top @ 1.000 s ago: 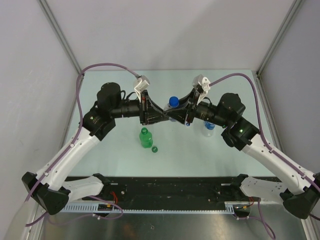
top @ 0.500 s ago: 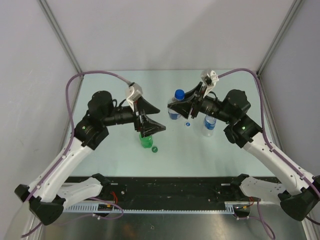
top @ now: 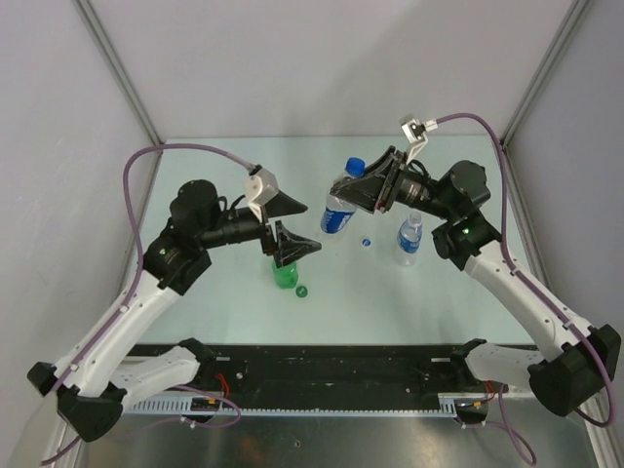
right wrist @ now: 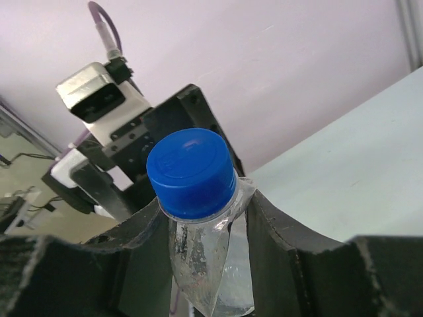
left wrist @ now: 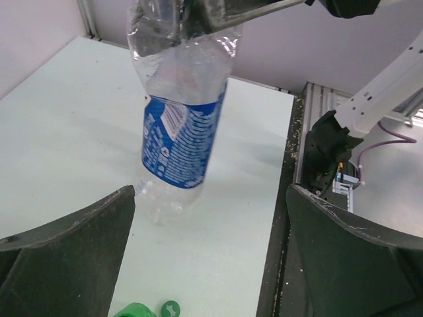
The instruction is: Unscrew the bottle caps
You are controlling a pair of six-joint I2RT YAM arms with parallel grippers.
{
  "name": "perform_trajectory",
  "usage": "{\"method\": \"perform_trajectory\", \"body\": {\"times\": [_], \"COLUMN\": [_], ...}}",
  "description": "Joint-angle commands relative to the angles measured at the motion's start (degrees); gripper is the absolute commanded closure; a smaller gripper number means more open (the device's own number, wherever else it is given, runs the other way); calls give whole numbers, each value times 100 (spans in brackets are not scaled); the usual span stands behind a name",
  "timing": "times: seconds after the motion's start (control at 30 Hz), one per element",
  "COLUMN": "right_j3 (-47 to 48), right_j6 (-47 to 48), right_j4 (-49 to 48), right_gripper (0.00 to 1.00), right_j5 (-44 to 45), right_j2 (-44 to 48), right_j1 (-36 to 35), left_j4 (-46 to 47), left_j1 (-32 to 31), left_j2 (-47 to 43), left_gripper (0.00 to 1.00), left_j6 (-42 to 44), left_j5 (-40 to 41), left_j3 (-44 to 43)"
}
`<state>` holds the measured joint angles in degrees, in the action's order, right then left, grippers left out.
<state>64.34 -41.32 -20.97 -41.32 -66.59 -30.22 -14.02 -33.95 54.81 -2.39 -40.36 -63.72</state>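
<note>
My right gripper (top: 363, 187) (right wrist: 205, 228) is shut on the crushed neck of a clear bottle (top: 338, 213) (left wrist: 182, 142) with a blue label, holding it tilted above the table. Its blue cap (top: 356, 165) (right wrist: 192, 173) sits on top, just above the fingers. My left gripper (top: 304, 226) (left wrist: 211, 251) stands wide open to the left of that bottle, with nothing between its fingers. Below it stands the green bottle (top: 285, 275) (left wrist: 135, 310), uncapped, with its green cap (top: 302, 291) (left wrist: 170, 308) lying beside it on the table.
A second clear bottle (top: 409, 242) with a blue label stands at the right, under the right arm. A small loose blue cap (top: 366, 242) lies on the table between the bottles. Grey walls close in the table (top: 224, 292) on three sides.
The left gripper has let go of the clear bottle, opened wide and drawn back to the left. The right gripper has lifted the bottle and carried it back, tilted.
</note>
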Motion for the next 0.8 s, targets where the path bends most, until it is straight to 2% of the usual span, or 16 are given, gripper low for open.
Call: {"method": "perform_trajectory", "body": {"times": [0.0, 0.2, 0.47, 0.53, 0.6, 0.7, 0.77], "right_j3": [208, 213, 208, 204, 211, 207, 210], "right_j6": [-829, -980, -1021, -1026, -1020, -971, -895], "right_j4": [-718, -755, -710, -710, -705, -669, -587], "right_gripper": [88, 88, 88, 87, 86, 84, 82], "right_j5": [-411, -457, -417, -424, -450, -505, -527], "right_j2": [-169, -274, -296, -301, -315, -316, -290], "right_j1": [44, 42, 39, 26, 14, 15, 20], "left_j4": [421, 754, 1115, 1242, 1327, 1364, 1366], "left_j1": [14, -63, -447, -529, -578, -599, -602], "left_j2": [248, 715, 1257, 1409, 1557, 1704, 1692], "left_gripper": [0, 1, 1, 4, 17, 49, 64], "left_j6": [219, 83, 147, 139, 133, 72, 70], "left_j5": [249, 201, 691, 712, 628, 489, 464], "left_j3": [-158, -302, -370, -396, -463, -528, -485]}}
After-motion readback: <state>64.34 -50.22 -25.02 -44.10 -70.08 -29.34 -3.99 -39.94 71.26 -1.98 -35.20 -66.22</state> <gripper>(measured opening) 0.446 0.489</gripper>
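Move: The left hand, open and pointing right, has the middle of the upright, capped bottle about 5 cm ahead, 8 cm to its right and nearly level. Far below it, the green bottle stands about 3 cm ahead and 4 cm left, its green cap lies 1 cm back, and the loose blue cap 12 cm ahead and 16 cm right. The right hand grips below the screwed-on cap, about 4 cm above it, with the bottle's middle 8 cm below and 2 cm left. The left hand reaches forward, right and down, some 9 cm in all, going mostly forward at first and then mainly to the right, so that its wide-open fingers straddle the lower half of the hanging bottle and close to about half their opening, pinching it around the blue label. The right hand keeps its grip below the blue cap as a nearly still holder, shifting only about 1 cm and tilting less than 10 degrees. ##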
